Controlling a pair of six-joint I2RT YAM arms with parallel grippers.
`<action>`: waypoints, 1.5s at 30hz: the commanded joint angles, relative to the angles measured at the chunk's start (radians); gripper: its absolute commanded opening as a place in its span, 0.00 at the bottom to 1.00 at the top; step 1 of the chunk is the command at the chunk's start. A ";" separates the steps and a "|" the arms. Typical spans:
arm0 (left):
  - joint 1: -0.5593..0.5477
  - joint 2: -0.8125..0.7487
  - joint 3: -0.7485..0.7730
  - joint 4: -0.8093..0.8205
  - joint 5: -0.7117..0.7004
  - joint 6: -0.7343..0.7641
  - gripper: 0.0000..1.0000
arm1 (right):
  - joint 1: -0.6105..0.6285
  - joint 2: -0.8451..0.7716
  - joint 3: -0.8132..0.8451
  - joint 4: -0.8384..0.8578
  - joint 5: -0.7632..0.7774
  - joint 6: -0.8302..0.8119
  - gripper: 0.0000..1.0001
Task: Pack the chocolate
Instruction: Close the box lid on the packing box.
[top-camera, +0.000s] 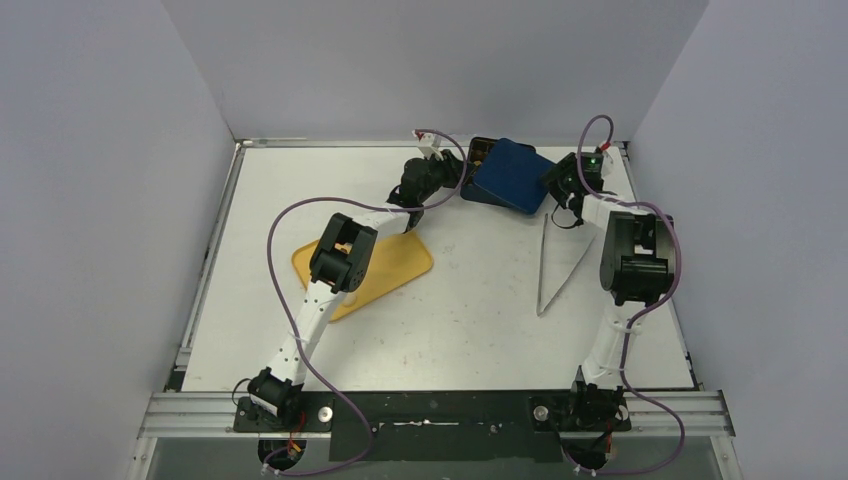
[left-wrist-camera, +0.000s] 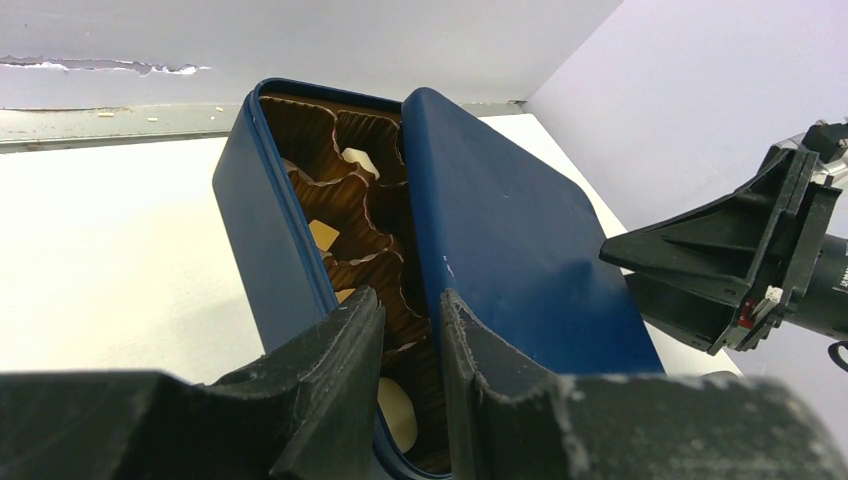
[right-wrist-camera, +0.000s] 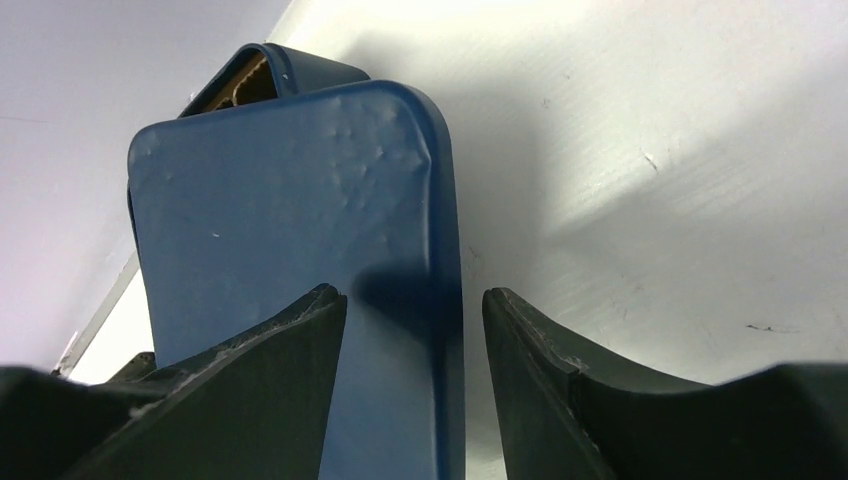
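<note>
The dark blue box (left-wrist-camera: 262, 250) stands at the back of the table, lined with brown paper cups. Chocolate shows inside: a white piece (left-wrist-camera: 358, 160), a caramel piece (left-wrist-camera: 322, 235) and a white one (left-wrist-camera: 398, 412) near my fingers. The blue lid (left-wrist-camera: 510, 250) lies askew over the box's right part, so the left row is uncovered. My left gripper (left-wrist-camera: 410, 295) hovers over the box's near end, shut to a narrow slit with nothing in it. My right gripper (right-wrist-camera: 412, 292) is open, its fingers on either side of the lid's (right-wrist-camera: 300, 220) edge without touching it.
A yellow tray (top-camera: 400, 265) lies on the table under the left arm. Metal tongs (top-camera: 555, 265) lie to the right of centre. Grey walls close in the back and both sides. The right gripper (left-wrist-camera: 720, 270) shows at the lid's far side in the left wrist view.
</note>
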 joint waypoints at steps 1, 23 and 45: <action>-0.002 -0.009 0.022 0.018 -0.001 0.014 0.26 | 0.013 -0.001 -0.012 0.084 -0.020 0.029 0.51; 0.043 -0.147 -0.114 -0.022 -0.028 -0.025 0.51 | 0.012 0.141 0.163 0.225 -0.119 0.012 0.34; 0.030 -0.046 -0.023 0.041 0.045 0.007 0.48 | 0.030 0.262 0.378 0.154 -0.084 -0.074 0.32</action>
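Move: The box lid's middle is about 10 cm to the right hand's left, 1 cm farther out and 2 cm lower; the packing box under it is centred about 15 cm left, 3 cm ahead and 4 cm down. From the left hand the lid's middle lies some 14 cm right, 1 cm nearer and 2 cm lower, and the box's middle about 10 cm right, level in reach, 6 cm lower. With the lid's right edge between its fingertips, the right hand travels about 8 cm forward along that side and 2 cm left, pushing the lid left and counter-clockwise over the box, while its fingers close to about half their gap and tip up some 10 degrees. The left hand opens its fingers and backs off 4 cm to the left at the box's left side, making room for the lid, then comes back about 2 cm right. ##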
